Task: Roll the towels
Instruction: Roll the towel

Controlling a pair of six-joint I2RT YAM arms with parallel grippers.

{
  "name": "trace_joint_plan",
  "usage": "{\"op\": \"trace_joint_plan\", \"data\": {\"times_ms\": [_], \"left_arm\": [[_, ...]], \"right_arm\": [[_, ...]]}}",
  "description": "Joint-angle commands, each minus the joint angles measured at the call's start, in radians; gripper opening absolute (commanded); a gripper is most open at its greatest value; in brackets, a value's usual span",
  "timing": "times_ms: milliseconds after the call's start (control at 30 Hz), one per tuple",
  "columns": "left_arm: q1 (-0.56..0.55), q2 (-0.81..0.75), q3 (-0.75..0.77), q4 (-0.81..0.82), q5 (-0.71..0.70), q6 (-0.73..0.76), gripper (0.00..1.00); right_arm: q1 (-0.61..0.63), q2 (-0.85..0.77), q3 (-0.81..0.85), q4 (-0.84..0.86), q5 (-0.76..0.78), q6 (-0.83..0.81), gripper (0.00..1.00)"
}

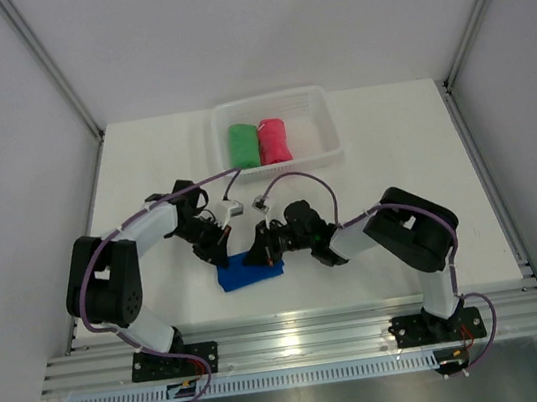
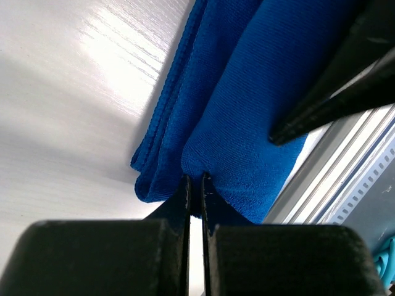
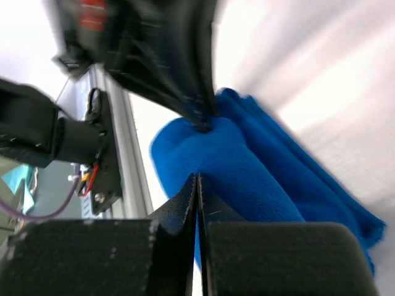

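Observation:
The blue towel (image 1: 250,270) lies partly rolled near the table's front edge, between my two grippers. My left gripper (image 1: 227,252) (image 2: 194,179) comes at it from the left, its jaws pinched on a fold of the blue towel (image 2: 247,105). From the right, my right gripper (image 1: 262,246) (image 3: 197,176) has its jaws fully shut, tips pressed against the rolled part of the blue towel (image 3: 247,179). The green towel (image 1: 243,145) and the pink-red towel (image 1: 273,141) lie rolled side by side in the white basket (image 1: 324,124).
The basket stands at the table's back edge, its right half bare. An aluminium rail (image 1: 299,340) runs along the front behind the arm bases. White walls close in the table's left and right sides.

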Motion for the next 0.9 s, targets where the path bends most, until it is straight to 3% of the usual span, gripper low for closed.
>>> {"op": "trace_joint_plan", "data": {"times_ms": [0, 33, 100, 133, 233, 500, 600, 700, 800, 833, 867], "left_arm": [[0.002, 0.007, 0.025, 0.021, -0.068, 0.04, 0.01], [0.002, 0.007, 0.023, 0.02, -0.07, 0.038, 0.02], [0.004, -0.001, 0.025, 0.027, -0.072, 0.036, 0.13], [0.004, -0.013, 0.023, 0.042, -0.073, 0.032, 0.27], [0.002, -0.092, 0.005, 0.078, -0.056, 0.015, 0.47], [-0.007, -0.341, -0.023, 0.142, -0.013, 0.032, 0.52], [-0.079, -0.412, -0.09, 0.164, -0.068, 0.087, 0.55], [-0.223, -0.417, -0.182, 0.217, -0.201, 0.154, 0.58], [-0.268, -0.398, -0.225, 0.274, -0.277, 0.211, 0.68], [-0.278, -0.395, -0.224, 0.276, -0.279, 0.233, 0.79], [-0.281, -0.397, -0.225, 0.274, -0.282, 0.242, 0.8]], "right_arm": [[-0.015, 0.054, -0.023, 0.091, 0.065, 0.062, 0.0], [-0.016, 0.08, -0.031, 0.147, 0.065, 0.082, 0.0], [-0.018, 0.1, -0.05, 0.177, 0.085, 0.139, 0.0], [-0.018, 0.114, -0.054, 0.185, 0.115, 0.154, 0.0], [-0.016, 0.13, -0.07, 0.201, 0.131, 0.189, 0.0], [-0.015, 0.136, -0.066, 0.178, 0.155, 0.214, 0.0], [-0.015, 0.134, -0.066, 0.189, 0.148, 0.216, 0.0], [-0.015, 0.13, -0.063, 0.189, 0.142, 0.208, 0.0], [-0.015, 0.125, -0.059, 0.18, 0.134, 0.196, 0.0], [-0.015, 0.123, -0.059, 0.177, 0.132, 0.194, 0.0], [-0.015, 0.122, -0.06, 0.177, 0.129, 0.194, 0.0]]}}
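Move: The left hand is shut on the left end of the half-rolled blue towel, whose middle lies about 6 cm to its right, 1 cm nearer the base and 1 cm lower. From the right hand's closed tips, the blue towel's middle is some 3 cm below and 1 cm back, with no sideways offset. In the bin, the rolled green towel lies roughly 33 cm ahead of the left hand and 9 cm to its right, the pink towel equally far out and 17 cm to its right. The left hand opens and lets go of the blue towel's left end, arcs forward about 4 cm and up some 8 cm, then swings back and to the right and sinks with fingers spread wide over the roll's left part, the wrist having tipped its fingers up some 30 degrees and turned about 20 degrees clockwise. Meanwhile the right hand, still shut, moves a little under 2 cm forward and about 1 cm down and then holds there, its tips resting on the rolled towel and its wrist turned slightly clockwise. ##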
